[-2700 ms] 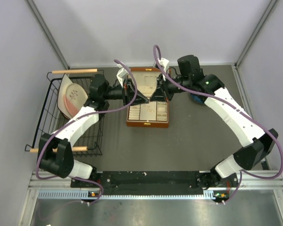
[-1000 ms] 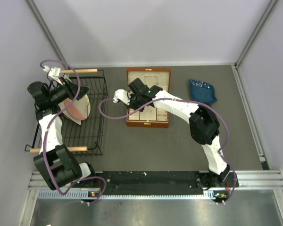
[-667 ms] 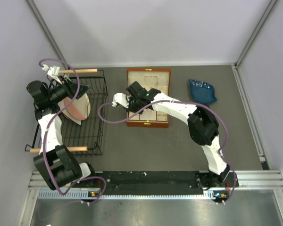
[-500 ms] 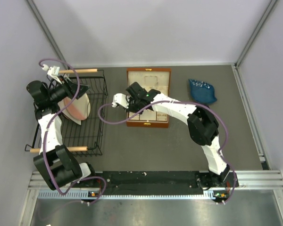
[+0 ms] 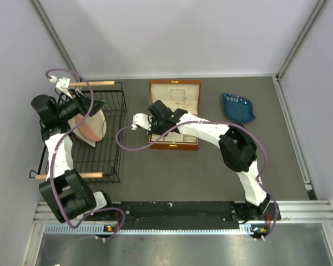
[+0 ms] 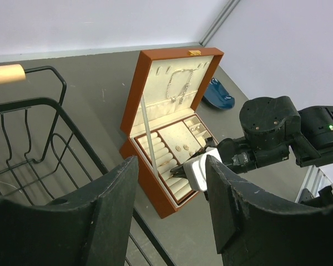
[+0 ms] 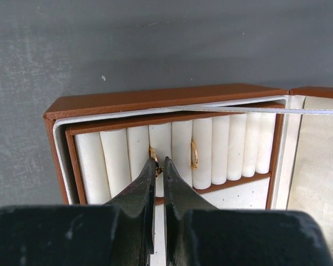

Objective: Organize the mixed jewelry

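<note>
The brown wooden box (image 7: 155, 97) stands open, showing its cream ring rolls. My right gripper (image 7: 160, 163) is shut on a tiny gold ring (image 7: 153, 153) that sits in a slot between two rolls. A second gold ring (image 7: 193, 155) stands two slots to the right. From above, the right gripper (image 5: 154, 118) is over the left part of the box (image 5: 175, 146). A thin silvery necklace (image 6: 177, 88) hangs inside the raised lid. My left gripper (image 6: 169, 160) is open and holds nothing. It hovers over the wire basket (image 5: 122, 113), well left of the box.
A pink and white plate (image 5: 91, 126) leans in the black wire basket, which has wooden handles (image 5: 94, 83). A blue dish (image 5: 237, 106) lies to the right of the box. Small studs (image 6: 183, 147) rest in the box tray. Grey walls enclose the table.
Over the last few seconds the right gripper came down and moved left across the box onto the ring rolls. The left arm, which was earlier at the box lid, now stays still over the basket.
</note>
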`<state>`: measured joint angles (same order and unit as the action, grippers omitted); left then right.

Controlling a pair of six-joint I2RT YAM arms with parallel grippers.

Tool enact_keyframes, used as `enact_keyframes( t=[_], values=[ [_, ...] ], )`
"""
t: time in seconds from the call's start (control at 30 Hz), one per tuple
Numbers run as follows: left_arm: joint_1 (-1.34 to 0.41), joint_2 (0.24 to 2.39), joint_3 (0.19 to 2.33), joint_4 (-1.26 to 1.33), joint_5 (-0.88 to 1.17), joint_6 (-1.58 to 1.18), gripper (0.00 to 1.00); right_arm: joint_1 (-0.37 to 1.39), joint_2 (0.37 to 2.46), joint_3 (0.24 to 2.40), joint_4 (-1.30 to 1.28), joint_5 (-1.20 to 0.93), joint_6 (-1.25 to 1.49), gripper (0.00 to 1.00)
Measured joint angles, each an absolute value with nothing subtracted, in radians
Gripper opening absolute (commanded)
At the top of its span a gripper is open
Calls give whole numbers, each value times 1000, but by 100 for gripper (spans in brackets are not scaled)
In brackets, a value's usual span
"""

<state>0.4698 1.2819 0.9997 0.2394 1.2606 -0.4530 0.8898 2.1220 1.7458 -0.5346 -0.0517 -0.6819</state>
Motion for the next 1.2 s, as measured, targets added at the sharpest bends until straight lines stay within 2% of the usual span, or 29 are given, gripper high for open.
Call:
enact_keyframes(
  t=[0.5, 1.0, 1.2],
  values=[
    [474, 1286, 1000, 264, 1268, -477, 56, 923, 2122, 1695, -464, 40, -699, 1],
    [477, 1287, 1000, 269, 1277, -477, 56, 936, 2106, 1689, -458, 102, -681, 31],
    [477, 1319, 1019, 269, 1284, -477, 56, 936, 2055, 1689, -489, 113, -667, 34]
  ],
)
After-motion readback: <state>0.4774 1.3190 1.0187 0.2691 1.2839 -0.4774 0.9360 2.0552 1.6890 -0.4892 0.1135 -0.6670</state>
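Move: The gold ring is still pinched in my right fingertips over the ring rolls. Its slot, between the third and fourth rolls from the box's front, lies level ahead, about 1 cm to my left and 1 cm below. The second ring stands about 2 cm farther out than the slot; the pearl earrings are about 2 cm ahead and 6 cm to the right of my right hand. From my left hand the slot is level ahead, some 20 cm right and 24 cm below. With my right hand I ease the pinched ring about 1 cm down into the gap between the third and fourth rolls, the fingertips tipping slightly forward by some 5 degrees. Then I open the fingers about a third, let go, and lift away, roughly 3 cm straight up with a slight drift right. ##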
